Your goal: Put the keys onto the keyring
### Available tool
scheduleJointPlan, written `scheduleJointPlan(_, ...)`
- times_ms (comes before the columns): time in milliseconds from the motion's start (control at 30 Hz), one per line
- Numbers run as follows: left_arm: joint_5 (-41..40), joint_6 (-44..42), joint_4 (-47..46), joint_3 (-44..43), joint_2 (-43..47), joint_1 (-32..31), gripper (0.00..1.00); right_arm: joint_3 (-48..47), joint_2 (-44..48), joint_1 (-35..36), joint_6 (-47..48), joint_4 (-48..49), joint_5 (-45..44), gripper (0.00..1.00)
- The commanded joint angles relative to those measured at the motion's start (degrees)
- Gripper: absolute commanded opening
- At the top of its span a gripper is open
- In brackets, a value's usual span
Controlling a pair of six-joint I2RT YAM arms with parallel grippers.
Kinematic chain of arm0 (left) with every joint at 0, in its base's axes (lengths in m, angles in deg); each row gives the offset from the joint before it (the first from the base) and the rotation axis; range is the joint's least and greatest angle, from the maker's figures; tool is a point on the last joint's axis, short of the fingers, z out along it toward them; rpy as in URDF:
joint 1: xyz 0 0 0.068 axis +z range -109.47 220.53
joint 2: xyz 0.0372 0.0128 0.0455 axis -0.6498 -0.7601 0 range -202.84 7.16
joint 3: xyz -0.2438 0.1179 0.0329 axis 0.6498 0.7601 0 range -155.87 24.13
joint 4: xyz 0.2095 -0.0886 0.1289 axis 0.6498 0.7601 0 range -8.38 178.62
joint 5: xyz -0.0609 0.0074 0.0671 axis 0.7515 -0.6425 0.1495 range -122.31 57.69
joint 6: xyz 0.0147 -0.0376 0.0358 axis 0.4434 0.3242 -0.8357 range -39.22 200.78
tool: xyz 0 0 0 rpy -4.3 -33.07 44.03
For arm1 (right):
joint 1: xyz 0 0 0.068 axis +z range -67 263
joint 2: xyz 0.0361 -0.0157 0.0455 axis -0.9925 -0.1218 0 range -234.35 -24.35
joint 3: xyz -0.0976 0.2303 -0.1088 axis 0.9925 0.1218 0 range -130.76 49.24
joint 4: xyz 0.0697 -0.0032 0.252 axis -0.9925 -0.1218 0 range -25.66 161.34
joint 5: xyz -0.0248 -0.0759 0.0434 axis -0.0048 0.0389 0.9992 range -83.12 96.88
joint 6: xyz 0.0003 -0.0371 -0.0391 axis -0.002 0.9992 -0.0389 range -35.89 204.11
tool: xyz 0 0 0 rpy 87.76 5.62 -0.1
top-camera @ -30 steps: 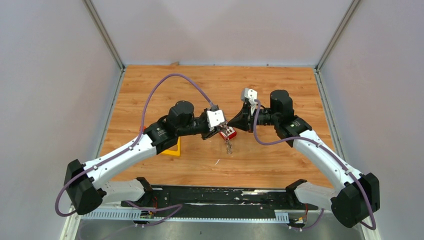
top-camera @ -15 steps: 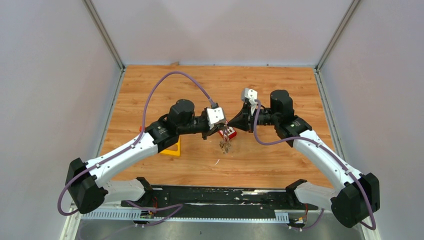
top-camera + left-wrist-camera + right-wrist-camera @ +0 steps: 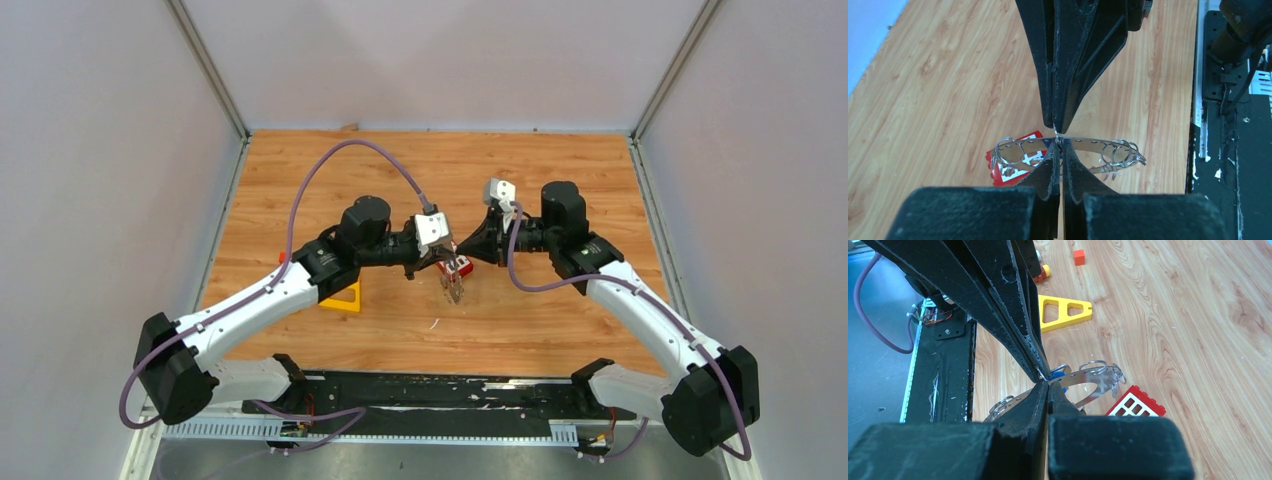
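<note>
The keyring (image 3: 1093,142) is a thin grey metal band with holes and several small wire rings. It hangs above the table between my two grippers, which meet tip to tip. My left gripper (image 3: 1058,145) is shut on its rim. My right gripper (image 3: 1048,384) is shut on the same spot from the other side, seen from above at the right gripper (image 3: 459,257). A blue key head (image 3: 1058,375) shows right at the pinch point, mostly hidden by the fingers. The black-headed key is out of view.
A red block with white squares (image 3: 1136,401) lies on the wood just under the keyring (image 3: 454,288). A yellow triangular frame (image 3: 1063,311) lies to the left. Small orange bits (image 3: 1078,257) sit farther off. The black base rail (image 3: 1228,125) runs along the near edge.
My left gripper has shut its jaws at the keyring's rim. The keyring, which hung straight down from the right gripper, still hangs below the fingertips. The right arm has barely moved.
</note>
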Motion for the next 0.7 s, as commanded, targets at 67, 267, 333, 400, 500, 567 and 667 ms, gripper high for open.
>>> scheduleJointPlan(67,5.8,-1.8,-0.6,-4.0,-0.2,-0.2,0.00,0.3,1.2,0.0,2.1,2.7,2.7,0.02)
scheduleJointPlan(267,5.9,-11.2,12.1,-8.4,-0.8,-0.2,0.00,-0.3,3.7,0.0,10.9,-3.6,3.9,0.26)
scheduleJointPlan(333,6.1,-14.3,17.3,-10.7,-1.7,-0.2,0.00,0.1,4.6,0.0,12.8,-4.1,5.5,0.33)
scheduleJointPlan(400,5.7,-15.8,21.5,-13.4,-2.7,-0.2,0.00,0.2,4.9,0.1,14.4,-4.9,7.4,0.38)
scheduleJointPlan(500,4.5,-16.9,27.0,-17.5,-4.2,-0.5,0.00,0.1,4.8,0.2,15.5,-5.4,10.2,0.43)
scheduleJointPlan(567,2.6,-17.1,30.7,-20.1,-5.0,-1.1,0.00,0.2,4.7,0.5,15.4,-5.2,11.3,0.44)
scheduleJointPlan(667,-0.7,-16.9,34.3,-23.2,-5.8,-2.8,0.00,0.3,4.5,1.4,13.6,-3.4,11.1,0.44)
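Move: At the tips of both shut grippers is the keyring's rim: its middle hangs some 4 cm below each hand and 1 cm back, about 2 cm to the right of the left hand and about level sideways with the right. Under them on the table, around 17 cm down, the red brick lies roughly 5 cm ahead of either hand, neither left nor right, and the yellow triangle some 22 cm to the left, about level fore and aft. Letting go of the small wire loop at the keyring's rim, the right hand opens its fingers to nearly half and backs off about 3 cm towards its base, rising a little and turning some 10 degrees counter-clockwise. The left hand keeps its pinch there and carries the keyring back and up by about 1.5 cm each, easing left while its fingers tip further down. ##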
